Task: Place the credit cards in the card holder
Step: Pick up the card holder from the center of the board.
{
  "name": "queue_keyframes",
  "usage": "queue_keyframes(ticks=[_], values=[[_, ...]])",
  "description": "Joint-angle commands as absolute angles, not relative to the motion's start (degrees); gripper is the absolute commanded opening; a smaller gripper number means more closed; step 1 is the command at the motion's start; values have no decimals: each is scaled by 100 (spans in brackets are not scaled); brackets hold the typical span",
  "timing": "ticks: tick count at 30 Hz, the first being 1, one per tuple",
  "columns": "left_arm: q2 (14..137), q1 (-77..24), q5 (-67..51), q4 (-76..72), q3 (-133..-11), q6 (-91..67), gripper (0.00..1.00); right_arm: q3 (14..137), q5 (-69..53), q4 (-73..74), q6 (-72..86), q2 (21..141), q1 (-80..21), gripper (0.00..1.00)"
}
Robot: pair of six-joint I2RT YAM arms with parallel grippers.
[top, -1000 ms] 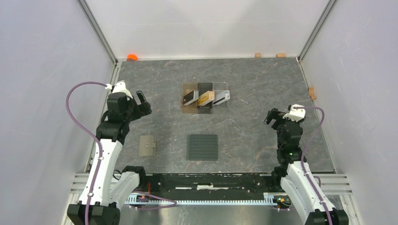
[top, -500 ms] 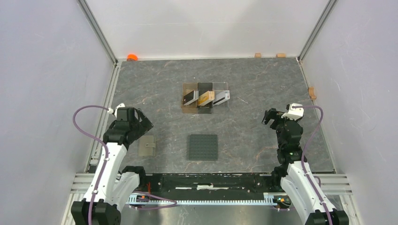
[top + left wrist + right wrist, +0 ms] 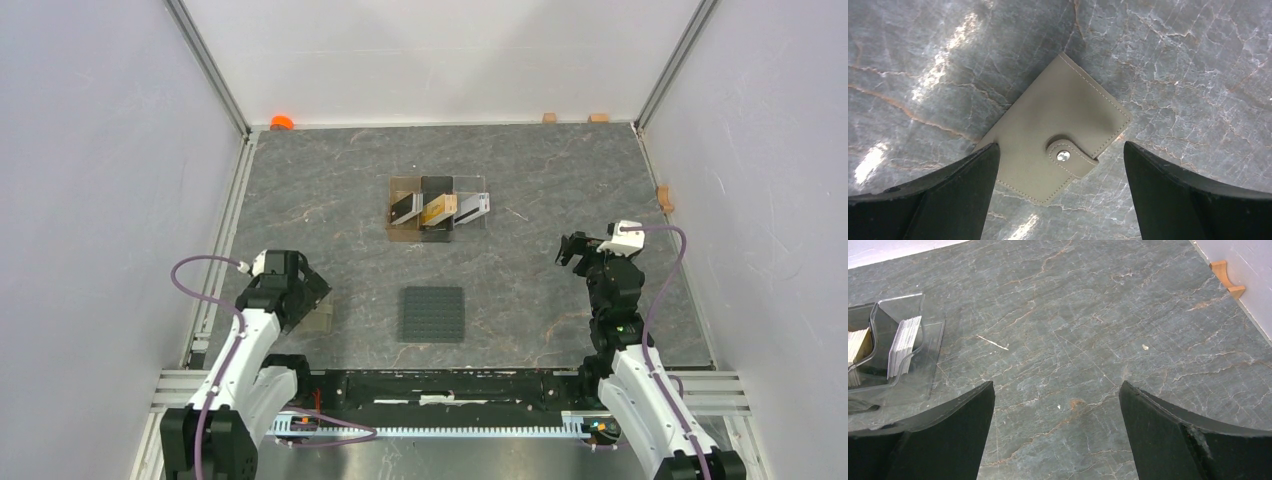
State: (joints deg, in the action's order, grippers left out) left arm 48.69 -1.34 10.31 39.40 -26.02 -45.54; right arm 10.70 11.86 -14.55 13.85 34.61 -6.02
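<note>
The card holder [image 3: 1058, 127] is a shut olive-taupe wallet with its snap tab [image 3: 1068, 157] fastened, lying flat on the table. My left gripper [image 3: 1059, 147] is open and hovers right over it, one finger on each side. In the top view the left gripper [image 3: 303, 288] partly hides the card holder [image 3: 320, 318]. The credit cards stand in a clear stand [image 3: 478, 223] at mid-table: black [image 3: 405, 208], gold-orange [image 3: 436, 209], white-silver [image 3: 472, 207]. My right gripper [image 3: 576, 247] is open and empty; its wrist view shows the white-silver card [image 3: 903, 347] at the left.
A dark grey studded mat [image 3: 433, 314] lies between the arms. An orange object [image 3: 282, 122] sits at the back left corner. Small wooden blocks lie along the back [image 3: 549, 117] and right [image 3: 664, 197] walls.
My left arm has swung down and toward the near edge, from beside the left wall to just over the card holder. The right arm has hardly moved.
</note>
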Motion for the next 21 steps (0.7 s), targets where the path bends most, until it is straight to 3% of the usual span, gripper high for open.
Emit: queue_keyframes(ticks=[1,7,13,21], values=[[4869,-105,553,3121,-2341,-4491,100,1256,1186,-1620,1351,3523,-631,98],[5031,-127,-779,2189,-2076,-4278,100,1283,1157,-1625,1354,3676,-628,98],[5305,-614,-1200,1684,-2147,-4513,100,1309,1092,-1626,1357,3797,-633,98],[5499,-797,-52,2953,-3635,-3339,100,1321,1012,-1622,1336,3855,-637,98]])
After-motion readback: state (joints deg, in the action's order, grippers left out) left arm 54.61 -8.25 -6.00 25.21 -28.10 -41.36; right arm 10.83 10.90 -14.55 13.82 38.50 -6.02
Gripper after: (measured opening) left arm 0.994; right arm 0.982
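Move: The card holder lies flat almost directly under the left gripper, its middle about 1 cm ahead and 2 cm down, with one open finger at its back-left corner. From this hand the dark ribbed mat lies some 27 cm to the right and 1 cm back, and the clear card box about 28 cm right and 22 cm ahead. From the right hand the holder is roughly 62 cm left, 13 cm back and 12 cm down. Drag the card holder along the table with the left gripper's fingers kept wide open, bearing on it with the finger at its back-left corner: go forward and right, then on to the right, about 8 cm right and 4 cm forward in all, towards the mat. Turn the wrist some 20 degrees clockwise, let its left side dip, and finish by rising about 1 cm. ##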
